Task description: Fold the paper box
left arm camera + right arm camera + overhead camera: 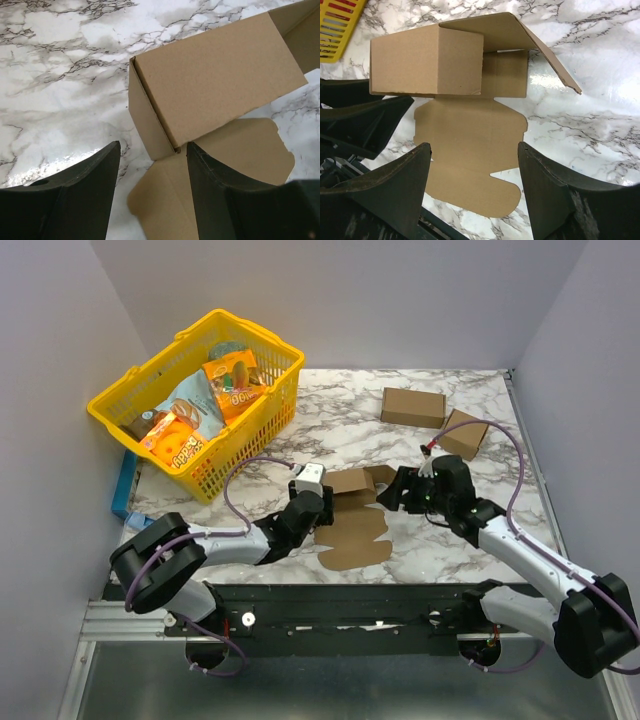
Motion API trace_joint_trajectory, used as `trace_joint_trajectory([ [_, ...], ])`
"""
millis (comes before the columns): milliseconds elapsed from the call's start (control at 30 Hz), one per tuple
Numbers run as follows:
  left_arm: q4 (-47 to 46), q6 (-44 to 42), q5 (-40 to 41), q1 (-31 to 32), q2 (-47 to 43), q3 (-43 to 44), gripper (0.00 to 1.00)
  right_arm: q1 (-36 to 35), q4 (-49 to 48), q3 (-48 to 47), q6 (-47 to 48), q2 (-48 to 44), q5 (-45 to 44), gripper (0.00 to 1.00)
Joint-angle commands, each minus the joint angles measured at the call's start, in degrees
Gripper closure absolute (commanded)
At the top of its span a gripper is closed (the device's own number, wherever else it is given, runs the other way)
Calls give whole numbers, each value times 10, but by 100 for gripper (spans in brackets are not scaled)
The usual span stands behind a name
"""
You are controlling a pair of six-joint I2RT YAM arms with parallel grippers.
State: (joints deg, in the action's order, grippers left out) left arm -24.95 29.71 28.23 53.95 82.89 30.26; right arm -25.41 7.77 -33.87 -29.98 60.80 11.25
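The paper box [352, 508] lies mid-table between my two grippers. Its far part is folded up into a shallow box shape [210, 75] with one side flap [540, 45] slanting open. Its rounded-tab lid panel [470, 145] lies flat on the marble toward me. My left gripper [320, 504] stands open at the box's left end. In the left wrist view the left gripper [152, 146] has the box's near corner just past its fingertips and nothing clamped between them. My right gripper [393, 490] is open on the right side. In the right wrist view the right gripper [473, 146] hovers over the flat panel.
A yellow basket [120, 400] with snack packets stands at the back left, with a blue object [124, 485] beside it. Two closed cardboard cuboids [412, 407] [465, 433] sit at the back right. White walls enclose the marble table [460, 540].
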Motion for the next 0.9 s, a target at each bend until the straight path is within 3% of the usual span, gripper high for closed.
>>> trace_joint_trajectory([
  [0,-82,13,53,4,31,15,43,3,-4,15,-6,4,-26,22],
  [200,-73,21,82,4,25,20,64,2,-15,27,-16,14,-33,22],
  [567,-48,75,94,6,-6,9,77,-6,-91,39,-54,48,-39,25],
  [867,-37,102,80,11,-15,7,78,-10,-134,42,-71,94,-83,26],
])
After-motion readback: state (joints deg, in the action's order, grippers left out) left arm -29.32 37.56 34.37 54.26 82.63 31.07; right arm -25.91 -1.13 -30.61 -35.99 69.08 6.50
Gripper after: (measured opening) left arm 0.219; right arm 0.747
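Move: The paper box's near left corner is about 2 cm ahead of the left hand and 1 cm to its right, at fingertip height. The long flap lies flat, about 8 cm nearer the base and 5 cm to the left hand's right, some 6 cm down. From the right hand, the box's near right corner is about 3 cm ahead, 3 cm left and 5 cm lower; the open end flap is some 6 cm ahead, 2 cm left and 7 cm down. Left fingers pinch the box's near-left corner, rising about 3 cm; open right hand sinks 4 cm towards the box. ##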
